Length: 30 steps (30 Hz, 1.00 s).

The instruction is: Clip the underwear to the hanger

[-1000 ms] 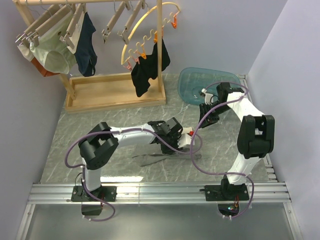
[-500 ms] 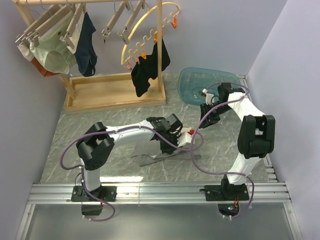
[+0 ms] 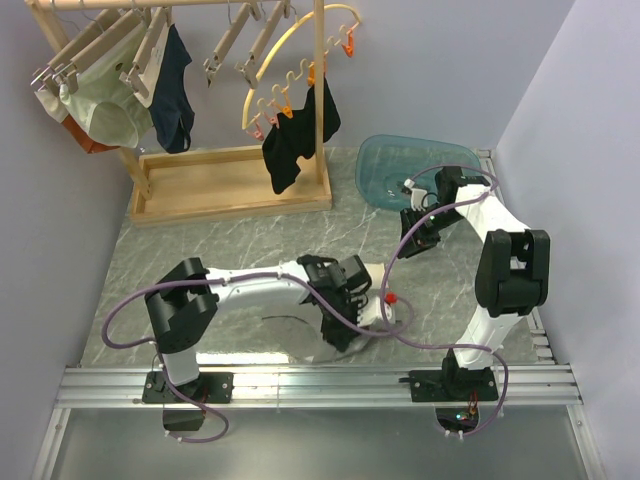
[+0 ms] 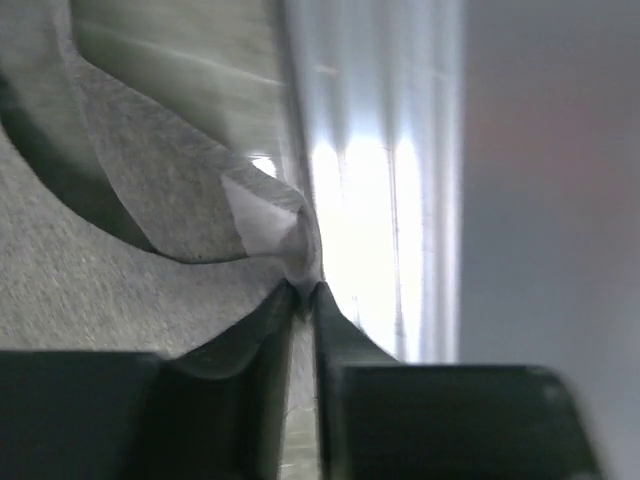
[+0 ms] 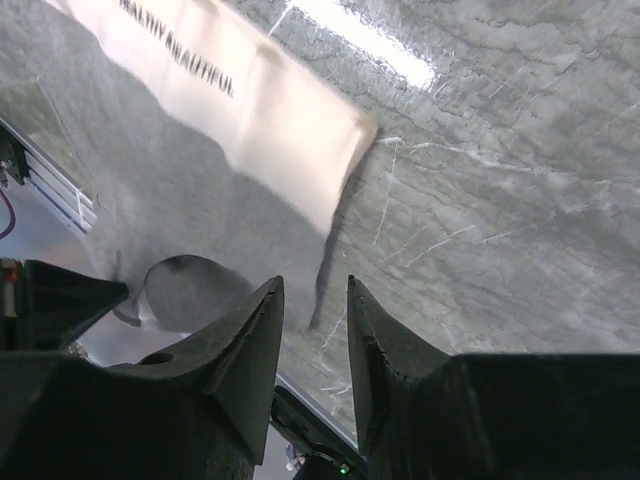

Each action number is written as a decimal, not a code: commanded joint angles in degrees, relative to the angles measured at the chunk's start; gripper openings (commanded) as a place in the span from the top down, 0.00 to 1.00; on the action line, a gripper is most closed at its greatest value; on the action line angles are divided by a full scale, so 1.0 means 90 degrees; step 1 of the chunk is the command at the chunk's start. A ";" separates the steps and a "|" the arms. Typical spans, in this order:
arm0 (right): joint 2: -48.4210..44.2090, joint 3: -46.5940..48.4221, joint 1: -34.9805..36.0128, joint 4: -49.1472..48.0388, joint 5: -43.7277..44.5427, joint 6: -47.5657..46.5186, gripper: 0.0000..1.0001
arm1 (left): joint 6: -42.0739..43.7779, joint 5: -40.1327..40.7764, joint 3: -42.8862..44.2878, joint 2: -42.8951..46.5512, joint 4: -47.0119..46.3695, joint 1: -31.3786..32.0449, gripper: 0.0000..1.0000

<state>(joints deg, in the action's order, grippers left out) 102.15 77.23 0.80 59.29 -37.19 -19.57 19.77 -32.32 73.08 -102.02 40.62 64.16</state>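
Observation:
The underwear (image 4: 150,200) is pale grey fabric, and my left gripper (image 4: 303,292) is shut on a pinched fold of its edge. From above, the left gripper (image 3: 345,325) sits near the table's front edge and hides most of the fabric. The right wrist view shows the underwear (image 5: 170,190) with its printed beige waistband lifted over the marble. My right gripper (image 3: 415,240) hovers at the right, open and empty; its jaws (image 5: 315,290) stand apart over bare table. The hanger (image 3: 228,48), a light wooden bar with clips, hangs empty on the rack at the back left.
A wooden rack (image 3: 230,185) at the back left carries pale green briefs (image 3: 105,105), navy briefs (image 3: 175,90), a black garment (image 3: 295,140) and a yellow curved hanger (image 3: 300,45). A blue tray (image 3: 415,165) lies at the back right. Metal rails (image 3: 320,380) edge the front.
My left gripper closed on the underwear and pulled it toward the front edge, lifting the fabric off the spot where it lay flat. The right arm has not moved.

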 commanded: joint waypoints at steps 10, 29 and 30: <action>0.0096 -0.0065 0.0136 0.0122 -0.0174 -0.0169 0.60 | -0.0438 -0.0315 -0.0044 0.0876 -0.0148 -0.0116 0.45; -0.1036 0.0432 0.0312 -0.0250 -0.0009 0.0378 0.29 | -0.2802 0.2367 0.3032 0.3102 -0.1805 -0.4912 0.14; -0.1095 0.0442 0.0312 -0.0240 0.0021 0.0388 0.29 | -0.2754 0.2805 0.3042 0.3170 -0.1924 -0.4980 0.04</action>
<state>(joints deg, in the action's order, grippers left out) 95.68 78.85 3.70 57.89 -37.54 -17.12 -1.50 -18.20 99.18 -74.94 28.62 20.23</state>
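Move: Some 38 cm ahead of the left hand, 17 cm to its left and about 43 cm above it hang the two empty hangers on the rack. The black garment hangs about 38 cm ahead, 8 cm left and 22 cm up. The underwear, its lower edge still in that hand's fingertips, has its middle about 8 cm ahead, 2 cm left and 5 cm lower. From the right hand the hangers are about 16 cm ahead, 32 cm left and 41 cm up. Opening on the underwear's lower edge while drawing back another 3 cm or so, the left hand lets go, then sweeps up nearly 40 cm, forward and left towards the empty hangers, its fingers swinging from downward to level, pointing forward-right, and spreading wide. The right hand first dips slightly back and down, then rises past its starting height, its empty fingers opening wider. ##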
